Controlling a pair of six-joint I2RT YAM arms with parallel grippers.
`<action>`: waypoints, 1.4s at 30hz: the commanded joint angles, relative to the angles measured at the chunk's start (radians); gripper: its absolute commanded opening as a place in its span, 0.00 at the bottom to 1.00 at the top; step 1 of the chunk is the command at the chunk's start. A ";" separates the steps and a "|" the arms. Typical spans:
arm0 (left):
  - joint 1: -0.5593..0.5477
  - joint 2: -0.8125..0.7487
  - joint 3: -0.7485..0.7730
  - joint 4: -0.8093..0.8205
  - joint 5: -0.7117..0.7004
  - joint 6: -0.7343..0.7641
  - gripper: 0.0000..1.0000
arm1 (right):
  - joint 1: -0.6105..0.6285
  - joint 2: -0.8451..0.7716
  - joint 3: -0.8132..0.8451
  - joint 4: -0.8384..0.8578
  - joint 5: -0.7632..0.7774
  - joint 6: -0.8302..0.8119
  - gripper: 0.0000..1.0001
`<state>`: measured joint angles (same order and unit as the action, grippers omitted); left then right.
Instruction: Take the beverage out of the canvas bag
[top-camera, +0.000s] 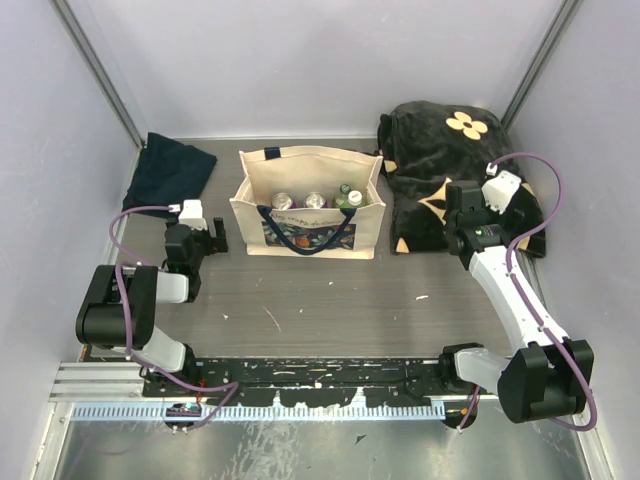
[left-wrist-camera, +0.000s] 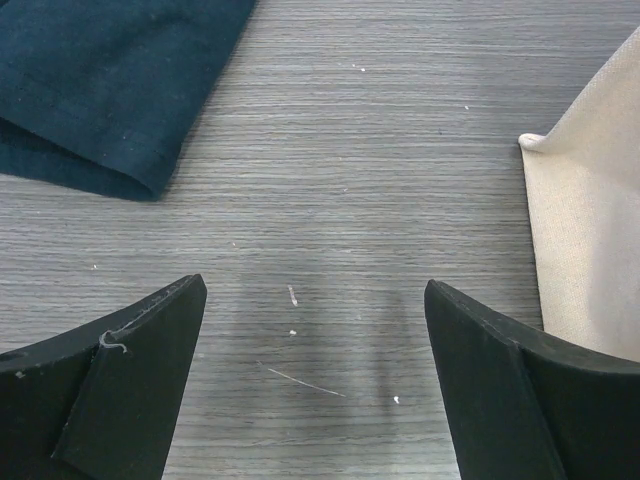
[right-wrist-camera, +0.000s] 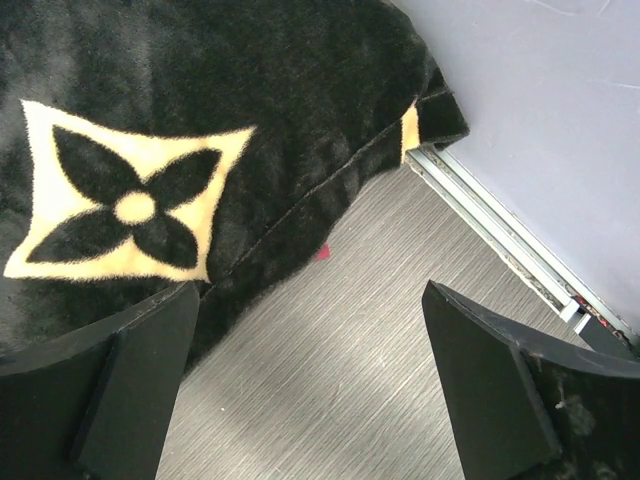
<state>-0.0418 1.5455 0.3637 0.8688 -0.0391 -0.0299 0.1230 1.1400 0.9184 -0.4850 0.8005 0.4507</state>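
The cream canvas bag (top-camera: 310, 212) with navy handles and a dark picture panel stands upright at the table's middle back. Inside it show two can tops (top-camera: 283, 201) (top-camera: 315, 200) and green-capped bottles (top-camera: 348, 195). My left gripper (top-camera: 205, 236) is open and empty, low over the table just left of the bag. In the left wrist view it (left-wrist-camera: 315, 285) frames bare tabletop, with the bag's side wall (left-wrist-camera: 590, 230) at the right. My right gripper (top-camera: 462, 215) is open and empty to the right of the bag. In the right wrist view it (right-wrist-camera: 310, 285) hangs over the table.
A black fabric bag with tan flower motifs (top-camera: 450, 170) lies at the back right, under and beside my right gripper (right-wrist-camera: 150, 150). A small dark navy cloth (top-camera: 170, 170) lies at the back left (left-wrist-camera: 100, 80). Grey walls enclose the table on three sides (right-wrist-camera: 560, 120).
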 joint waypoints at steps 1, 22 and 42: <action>0.002 -0.001 0.012 0.029 -0.001 0.007 0.98 | 0.001 -0.006 0.044 0.025 0.039 0.007 1.00; 0.002 -0.003 0.009 0.030 0.000 0.008 0.98 | 0.003 -0.029 0.038 0.043 0.024 -0.027 1.00; -0.006 -0.373 0.373 -0.621 0.031 -0.121 0.98 | 0.003 -0.121 0.092 0.264 -0.251 -0.192 1.00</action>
<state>-0.0422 1.2308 0.6563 0.3775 -0.0486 -0.0929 0.1230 1.0405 0.9245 -0.3305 0.6407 0.2893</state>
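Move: The nearest beverage can, inside the canvas bag, lies about 20 cm to the left hand's right and 4 cm ahead, at roughly its height, with a second can 7 cm farther right and level with it. The dark blue cloth is some 13 cm ahead of the left hand, 6 cm left and 4 cm below. From the right hand, the white-capped bottle is about 31 cm left, 11 cm ahead and 10 cm below; the black blanket's middle is 20 cm ahead, 5 cm left and 17 cm below. After resting low beside the canvas bag's left side, the left hand rises steeply by about 13 cm, easing slightly forward and tipping its fingers up a little, its gripper wide open. The right hand, also open and free above the black blanket, lifts more slowly by some 5 cm while drifting a little forward and left, and its fingers swing counter-clockwise and tip up by roughly 10 degrees each. ##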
